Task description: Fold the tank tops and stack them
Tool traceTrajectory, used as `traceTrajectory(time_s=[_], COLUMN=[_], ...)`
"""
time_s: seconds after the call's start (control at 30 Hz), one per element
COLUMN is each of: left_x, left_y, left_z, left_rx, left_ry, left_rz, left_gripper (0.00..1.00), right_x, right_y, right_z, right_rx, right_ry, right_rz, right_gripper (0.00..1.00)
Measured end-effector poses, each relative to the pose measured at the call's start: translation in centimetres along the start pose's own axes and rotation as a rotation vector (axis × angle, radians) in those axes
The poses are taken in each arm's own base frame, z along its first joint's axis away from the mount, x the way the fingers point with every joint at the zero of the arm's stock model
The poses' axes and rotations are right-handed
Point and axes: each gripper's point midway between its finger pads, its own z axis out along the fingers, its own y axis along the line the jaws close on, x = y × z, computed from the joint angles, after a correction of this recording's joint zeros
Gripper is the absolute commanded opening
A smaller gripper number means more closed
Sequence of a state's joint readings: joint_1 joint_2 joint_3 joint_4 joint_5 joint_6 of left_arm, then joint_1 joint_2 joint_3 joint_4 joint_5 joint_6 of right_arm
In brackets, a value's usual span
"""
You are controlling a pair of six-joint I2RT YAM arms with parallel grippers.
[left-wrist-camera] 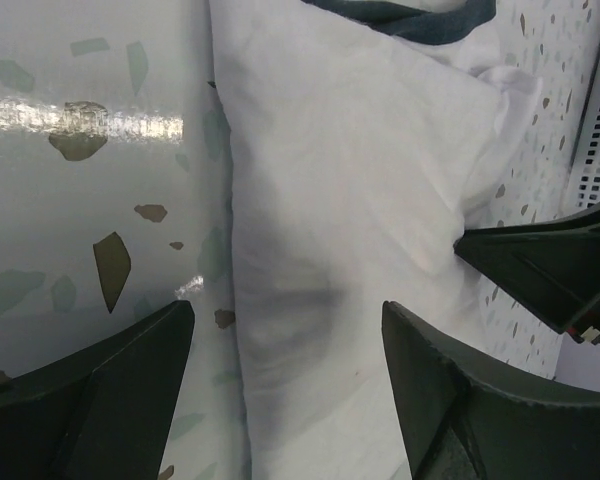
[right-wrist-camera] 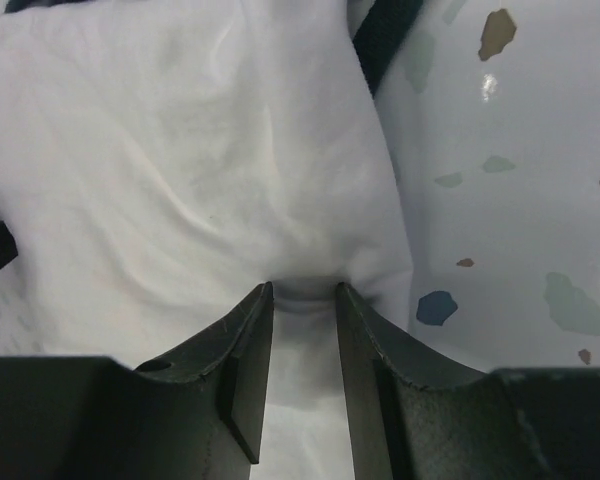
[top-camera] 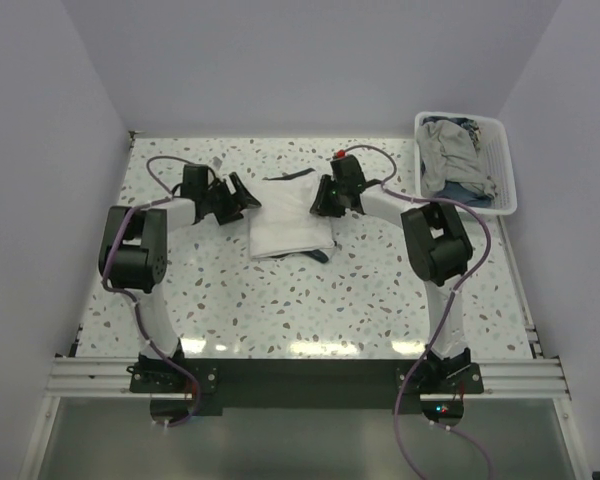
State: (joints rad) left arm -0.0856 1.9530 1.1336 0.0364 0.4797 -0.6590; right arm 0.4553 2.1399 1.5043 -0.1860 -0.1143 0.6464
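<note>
The white tank top [top-camera: 290,228] lies folded into a small rectangle in the middle of the table, with navy trim [top-camera: 315,256] poking out at its near edge. My left gripper [top-camera: 235,200] hovers open at its left edge; in the left wrist view its fingers straddle the white cloth [left-wrist-camera: 330,200] without touching it. My right gripper [top-camera: 328,205] sits on the right edge. In the right wrist view the cloth [right-wrist-camera: 180,150] puckers between its narrow jaws [right-wrist-camera: 304,288], which stand part open. A grey tank top [top-camera: 448,150] lies crumpled in the basket.
The white slatted basket [top-camera: 507,190] stands at the back right corner, holding the grey cloth and some darker fabric. A thin dark strap [top-camera: 290,176] lies on the speckled table [top-camera: 280,300] behind the folded top. Grey walls close in on three sides.
</note>
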Motion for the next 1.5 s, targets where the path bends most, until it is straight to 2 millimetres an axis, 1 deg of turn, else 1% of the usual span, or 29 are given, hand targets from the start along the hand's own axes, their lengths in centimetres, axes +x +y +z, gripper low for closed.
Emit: traceTrajectory(time_s=[0.07,0.17,0.27,0.3,0.37,0.4,0.43,0.47,0.5,0.57,0.6,0.7,0.77,0.8,0.9,1.0,1.1,1.13,1.2,1.23,1.33,1.4,1.5], left_x=[0.0,0.2,0.2,0.2,0.3,0.2,0.1,0.1,0.1,0.1,-0.1,-1.0,-2.4,-3.4,-6.5,-10.3,-14.5,-15.8,-18.1,-19.0,-21.1,-22.6,-24.5], left_y=[-0.1,-0.2,-0.3,-0.4,-0.6,-0.7,-0.8,-0.8,-0.7,-0.5,-0.5,-0.5,-0.2,0.1,1.7,3.8,6.7,7.7,10.0,11.0,13.4,14.7,16.0], left_z=[0.3,0.6,1.3,1.6,2.4,2.8,3.2,3.5,3.8,4.1,4.2,4.5,4.8,5.0,4.8,4.5,3.7,3.2,2.1,1.5,-0.2,-1.2,-2.3], left_rx=[0.01,0.006,-0.015,-0.026,-0.045,-0.053,-0.063,-0.074,-0.087,-0.112,-0.126,-0.185,-0.243,-0.282,-0.415,-0.544,-0.671,-0.71,-0.781,-0.81,-0.878,-0.922,-0.966], left_ry=[-0.001,-0.002,-0.007,-0.011,-0.012,-0.012,-0.016,-0.017,-0.017,-0.016,-0.016,-0.011,-0.026,-0.042,-0.083,-0.131,-0.191,-0.211,-0.245,-0.263,-0.297,-0.322,-0.365], left_rz=[0.006,0.023,0.049,0.059,0.081,0.092,0.101,0.11,0.113,0.117,0.12,0.143,0.169,0.186,0.232,0.277,0.31,0.316,0.321,0.319,0.318,0.327,0.339], left_gripper=[0.79,0.71,0.61,0.56,0.48,0.42,0.32,0.25,0.11,0.04,0.0,0.0,0.0,0.0,0.0,0.0,0.0,0.0,0.0,0.0,0.0,0.0,0.0], right_x=[-0.2,-0.4,-0.4,-0.4,-0.4,-0.4,-0.4,-0.4,-0.6,-0.7,-0.7,-1.1,-1.8,-2.2,-3.9,-5.1,-5.9,-6.1,-6.2,-6.2,-5.6,-4.9,-4.6], right_y=[-0.6,-0.9,-0.9,-0.9,-0.9,-0.9,-0.9,-0.8,-0.6,-0.3,-0.2,0.5,1.2,1.9,4.0,5.9,7.0,7.2,7.4,7.3,6.8,6.3,6.0], right_z=[0.2,0.2,0.2,0.2,0.2,0.1,0.1,0.1,0.0,-0.2,-0.3,-1.6,-3.0,-4.1,-8.3,-13.3,-17.0,-17.8,-18.8,-18.9,-18.3,-17.8,-17.4], right_rx=[0.004,0.008,0.008,0.007,0.007,0.006,0.005,0.003,-0.002,-0.012,-0.015,-0.023,-0.037,-0.05,-0.109,-0.172,-0.213,-0.218,-0.227,-0.228,-0.218,-0.206,-0.199], right_ry=[0.003,0.0,0.0,0.0,0.001,0.001,0.002,0.002,0.002,0.004,0.007,0.008,-0.007,-0.022,-0.087,-0.164,-0.227,-0.246,-0.266,-0.269,-0.255,-0.238,-0.229], right_rz=[0.01,0.016,0.016,0.016,0.017,0.017,0.017,0.018,0.016,0.015,0.015,0.014,0.011,0.007,-0.008,-0.033,-0.064,-0.073,-0.085,-0.088,-0.088,-0.087,-0.087], right_gripper=[0.34,0.34,0.34,0.34,0.36,0.38,0.43,0.46,0.52,0.56,0.59,0.65,0.66,0.66,0.67,0.69,0.69,0.69,0.69,0.69,0.69,0.69,0.69])
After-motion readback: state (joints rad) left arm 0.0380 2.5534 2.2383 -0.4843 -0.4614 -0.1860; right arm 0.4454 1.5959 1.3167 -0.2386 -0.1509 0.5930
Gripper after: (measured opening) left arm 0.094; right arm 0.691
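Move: The folded tank top lies flat between my hands. From my left hand its left edge is just 2 cm ahead, 3 cm right and 2 cm below, its middle about 13 cm right and 2 cm back. The table's far left corner is some 22 cm ahead and 33 cm left. From my right hand the tank top's middle is about 9 cm left, 3 cm back and 2 cm below; the laundry basket stands roughly 40 cm right and 14 cm ahead. I ease my left hand down, forward and right a couple of centimetres and shut its fingers on the tank top's left edge. Meanwhile my right hand opens wider, comes off the cloth and rises nearly 20 cm, drawing back a little. Keeping its pinch low, my left hand then drags the tank top left and forward to the far left corner, swinging its fingers from forward-right to forward-left. ##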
